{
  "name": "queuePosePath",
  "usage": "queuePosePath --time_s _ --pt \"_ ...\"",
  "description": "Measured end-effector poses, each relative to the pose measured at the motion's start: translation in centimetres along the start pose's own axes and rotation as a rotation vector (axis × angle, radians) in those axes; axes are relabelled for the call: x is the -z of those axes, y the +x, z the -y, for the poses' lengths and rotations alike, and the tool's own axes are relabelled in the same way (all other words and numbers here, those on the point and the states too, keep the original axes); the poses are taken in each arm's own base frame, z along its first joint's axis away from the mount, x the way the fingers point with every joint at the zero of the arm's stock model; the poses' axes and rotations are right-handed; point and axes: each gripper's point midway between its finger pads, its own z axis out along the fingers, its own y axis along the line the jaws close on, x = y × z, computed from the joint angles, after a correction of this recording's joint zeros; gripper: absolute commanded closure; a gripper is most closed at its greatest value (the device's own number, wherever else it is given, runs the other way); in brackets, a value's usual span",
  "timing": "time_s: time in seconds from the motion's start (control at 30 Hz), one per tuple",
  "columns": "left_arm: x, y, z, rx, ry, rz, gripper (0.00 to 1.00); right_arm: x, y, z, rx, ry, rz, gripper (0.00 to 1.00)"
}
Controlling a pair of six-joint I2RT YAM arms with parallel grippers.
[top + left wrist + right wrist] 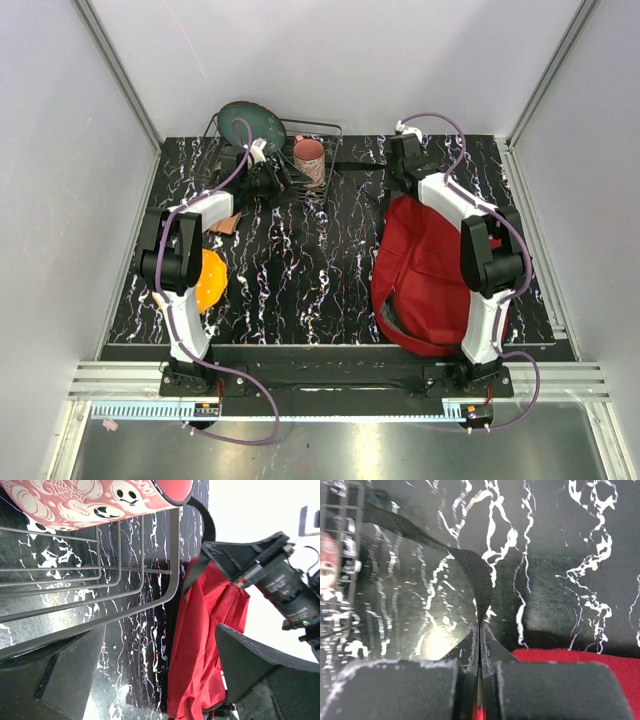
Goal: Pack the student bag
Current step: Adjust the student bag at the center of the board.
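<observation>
The student bag (428,280) is a dark-red backpack lying on the right half of the table; it also shows in the left wrist view (205,630). My right gripper (403,165) sits at the bag's far end. In the right wrist view its jaws (480,626) are pressed shut on a black strap (476,577) that rises from the red fabric (580,659). My left gripper (275,183) hovers beside the wire rack. Its fingers (270,665) stand wide apart with nothing between them (160,680).
A wire dish rack (322,135) stands at the back, holding a dark green plate (250,125) and a pink ghost-print mug (309,160), the mug also seen at close range (100,497). An orange object (211,278) lies by the left arm. Aluminium rails edge the table.
</observation>
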Motion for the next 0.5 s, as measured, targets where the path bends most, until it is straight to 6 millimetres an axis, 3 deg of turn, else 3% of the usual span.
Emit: queuePosePath --time_s 0.3,0.4,0.5 --pt "0.5 0.7 -0.5 0.014 -0.001 0.005 0.02 7.2 -5.2 -4.3 0.018 -0.249 0.098 1.00" --pt "1.0 1.1 -0.5 0.017 -0.004 0.005 0.02 9.9 -5.1 -5.9 0.072 -0.388 0.074 1.00" --pt "1.6 1.5 0.1 0.012 0.000 0.008 0.02 12.5 -3.0 -7.4 0.101 -0.534 0.019 1.00"
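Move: The right hand, shut on the bag's black strap, has the board's centre about 17 cm to its left and 11 cm back, some 10 cm below. The middle of the red student bag lies roughly 24 cm back and 8 cm to the right, 8 cm lower; the pink mug in the rack is 21 cm left and 7 cm ahead, 4 cm down. From the left hand the board's centre is about 7 cm back, 10 cm right and 14 cm below. Up first and fast, then swinging back and left as the climb levels off, the right hand keeps its pinch on the black strap, rising some 11 cm and ending 7 cm back and 6 cm left, nearer the board's centre sideways. Its wrist turns about 25 degrees counter-clockwise and its left side lifts. The open left hand eases about 2 cm back from the mug and rack. ##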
